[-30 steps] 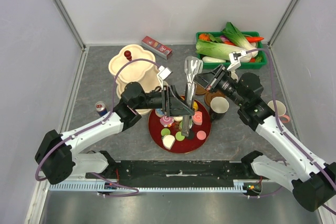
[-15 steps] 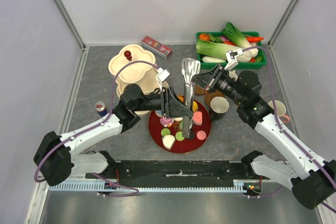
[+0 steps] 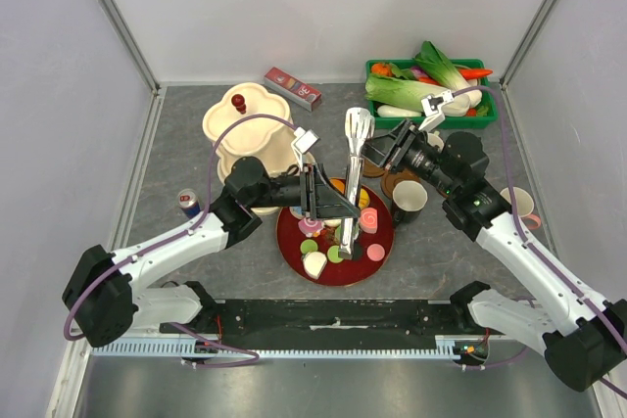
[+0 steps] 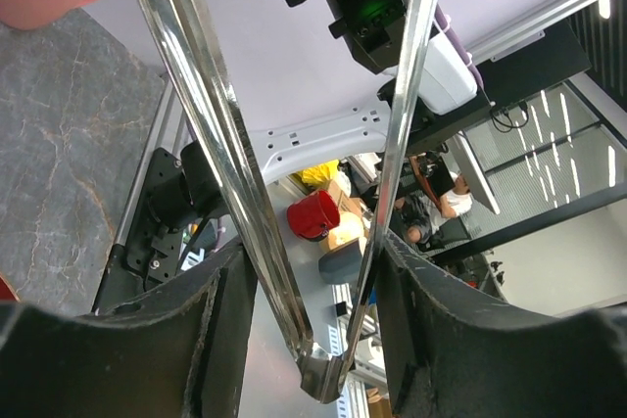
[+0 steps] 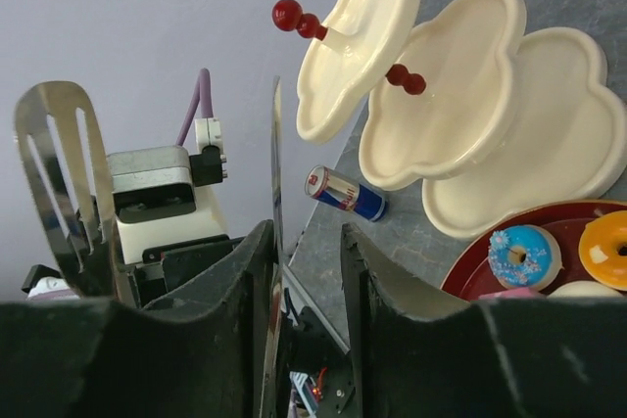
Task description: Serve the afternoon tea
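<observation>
A pair of metal tongs (image 3: 350, 181) is held roughly level over the red plate (image 3: 286, 238), which carries small donuts and sweets (image 3: 369, 221). My left gripper (image 3: 336, 205) is shut on the tongs near their hinge; in the left wrist view both tong arms (image 4: 227, 183) run between its jaws (image 4: 312, 254). My right gripper (image 3: 371, 153) is open around the tip end; one tong arm (image 5: 276, 183) lies against one finger, with a gap to the other (image 5: 304, 234). A black mug (image 3: 409, 198) stands beside brown coasters (image 3: 395, 181). A blue donut (image 5: 524, 254) lies at the plate's edge.
A cream tiered stand (image 3: 247, 132) is behind the plate on the left, a drink can (image 3: 188, 203) left of it. A green crate of vegetables (image 3: 431, 91) sits at the back right, a red box (image 3: 293, 87) at the back, a pink mug (image 3: 520, 205) on the right.
My left gripper has closed on the hinge end of the tongs. My right gripper, shut on the tip end before, has opened. The tongs stay roughly level.
</observation>
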`<state>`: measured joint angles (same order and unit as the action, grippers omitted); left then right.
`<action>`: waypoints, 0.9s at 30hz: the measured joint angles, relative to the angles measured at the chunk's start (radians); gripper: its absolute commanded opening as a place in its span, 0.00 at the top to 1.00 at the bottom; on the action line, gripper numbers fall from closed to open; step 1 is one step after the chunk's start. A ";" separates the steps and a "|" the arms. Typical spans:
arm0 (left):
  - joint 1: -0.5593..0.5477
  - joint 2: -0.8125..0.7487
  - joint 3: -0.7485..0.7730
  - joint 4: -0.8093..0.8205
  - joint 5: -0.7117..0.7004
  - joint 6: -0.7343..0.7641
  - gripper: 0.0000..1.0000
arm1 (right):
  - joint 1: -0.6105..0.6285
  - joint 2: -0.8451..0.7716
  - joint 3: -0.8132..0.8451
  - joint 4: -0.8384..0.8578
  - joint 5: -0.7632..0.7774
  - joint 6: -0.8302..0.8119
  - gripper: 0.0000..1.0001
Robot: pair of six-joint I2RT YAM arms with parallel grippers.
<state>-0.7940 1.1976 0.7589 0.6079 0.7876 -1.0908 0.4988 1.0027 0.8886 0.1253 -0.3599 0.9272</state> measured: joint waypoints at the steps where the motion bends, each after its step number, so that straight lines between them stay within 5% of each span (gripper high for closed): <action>1: 0.000 0.000 0.000 0.000 0.000 0.000 0.46 | -0.001 0.000 0.000 -0.005 0.000 -0.002 0.49; 8: 0.000 -0.003 -0.002 -0.016 0.000 0.000 0.46 | -0.002 -0.001 0.025 -0.060 0.058 -0.021 0.02; 17: 0.000 -0.081 -0.005 -0.226 -0.055 0.081 0.47 | -0.003 -0.132 0.047 -0.236 0.360 -0.048 0.02; 27: 0.000 -0.163 0.081 -0.885 -0.389 0.267 0.48 | -0.006 -0.340 -0.019 -0.550 0.705 -0.152 0.02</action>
<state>-0.7944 1.0351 0.8398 -0.2768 0.3981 -0.8234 0.4931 0.6624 0.8692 -0.4252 0.3454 0.7750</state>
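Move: The plate of desserts has its middle about 8 cm ahead of the left hand, 3 cm to its left and some 30 cm below; the tiered stand is roughly 23 cm ahead and 20 cm left, 22 cm lower. From the right hand, the white mug lies about 12 cm right, 1 cm ahead and 29 cm down. The green mug is some 14 cm ahead and 17 cm right of that hand, 30 cm lower. With the tongs already in the left fingers, the right hand finishes opening wide and comes free of them, edging forward, then sweeping about 15 cm right towards the white mug, turning clockwise some 40 degrees and sinking at the end. The left hand keeps its hold, waits briefly, then lowers the tongs about 10 cm towards the plate of desserts, drifting 5 cm left while its right-pointing fingers tip down about 30 degrees and swing towards forward. ##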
